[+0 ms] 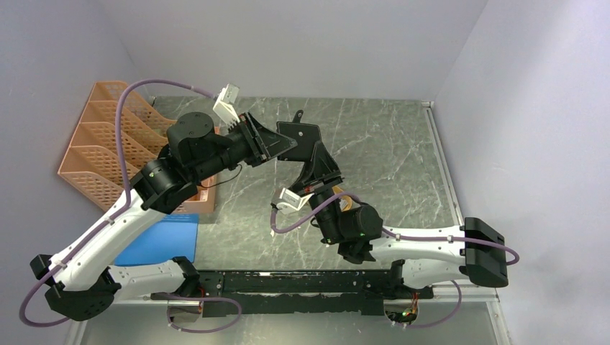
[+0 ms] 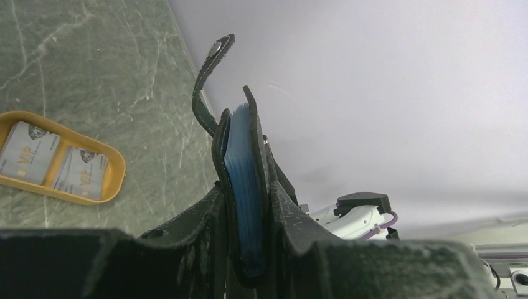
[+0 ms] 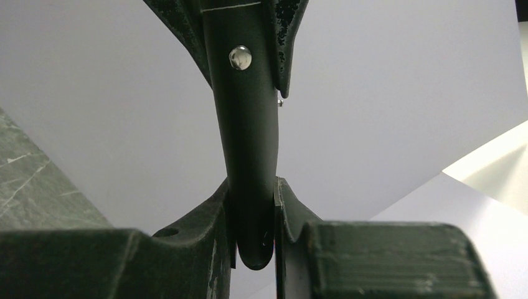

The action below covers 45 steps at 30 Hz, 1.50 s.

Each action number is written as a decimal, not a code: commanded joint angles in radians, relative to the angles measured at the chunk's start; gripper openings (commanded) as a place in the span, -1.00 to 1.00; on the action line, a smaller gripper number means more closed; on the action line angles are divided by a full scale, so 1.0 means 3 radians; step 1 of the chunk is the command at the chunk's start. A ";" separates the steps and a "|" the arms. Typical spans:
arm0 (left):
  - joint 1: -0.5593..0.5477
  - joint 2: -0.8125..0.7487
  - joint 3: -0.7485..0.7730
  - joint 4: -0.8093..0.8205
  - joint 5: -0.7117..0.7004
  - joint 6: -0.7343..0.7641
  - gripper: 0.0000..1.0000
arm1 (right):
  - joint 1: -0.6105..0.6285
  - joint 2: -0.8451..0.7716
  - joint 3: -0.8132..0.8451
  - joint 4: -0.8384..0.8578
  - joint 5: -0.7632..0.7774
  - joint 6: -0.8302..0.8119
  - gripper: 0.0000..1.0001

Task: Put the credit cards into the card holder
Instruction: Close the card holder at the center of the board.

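The black card holder (image 1: 308,136) hangs in the air over the middle of the table, gripped from two sides. My left gripper (image 2: 246,192) is shut on one edge of it; the bluish inner pockets (image 2: 244,168) show between the fingers, and the snap tab (image 2: 215,59) curls upward. My right gripper (image 3: 252,187) is shut on the black cover (image 3: 246,131) below its metal stud. Two stacks of pale credit cards (image 2: 28,157) (image 2: 81,172) lie in the orange oval tray (image 2: 115,180) on the table. In the top view the right arm hides most of that tray.
An orange mesh file rack (image 1: 101,144) stands at the back left. A flat blue pad (image 1: 162,241) lies at the near left beside the left arm. Pale walls close in the marble table (image 1: 388,144) on three sides.
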 commanded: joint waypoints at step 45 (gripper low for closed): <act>0.0007 -0.0797 0.0173 -0.0382 0.2107 0.3218 -0.90 | -0.2001 -0.0911 0.1156 -0.2392 -0.5882 0.8498 0.89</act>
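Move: Both hands already hold the folded card holder in mid-air: its middle lies about 3 cm ahead and 4 cm right of the left hand, and about 4 cm ahead, 3 cm left and 2 cm above the right hand. Its unfastened strap sticks out some 5 cm farther forward than that middle. The card tray sits on the table, nearly straight below the right hand, roughly 38 cm down. Right releases the card holder, opening wide; both hands turn and draw some 14 cm back, left still pinching. ##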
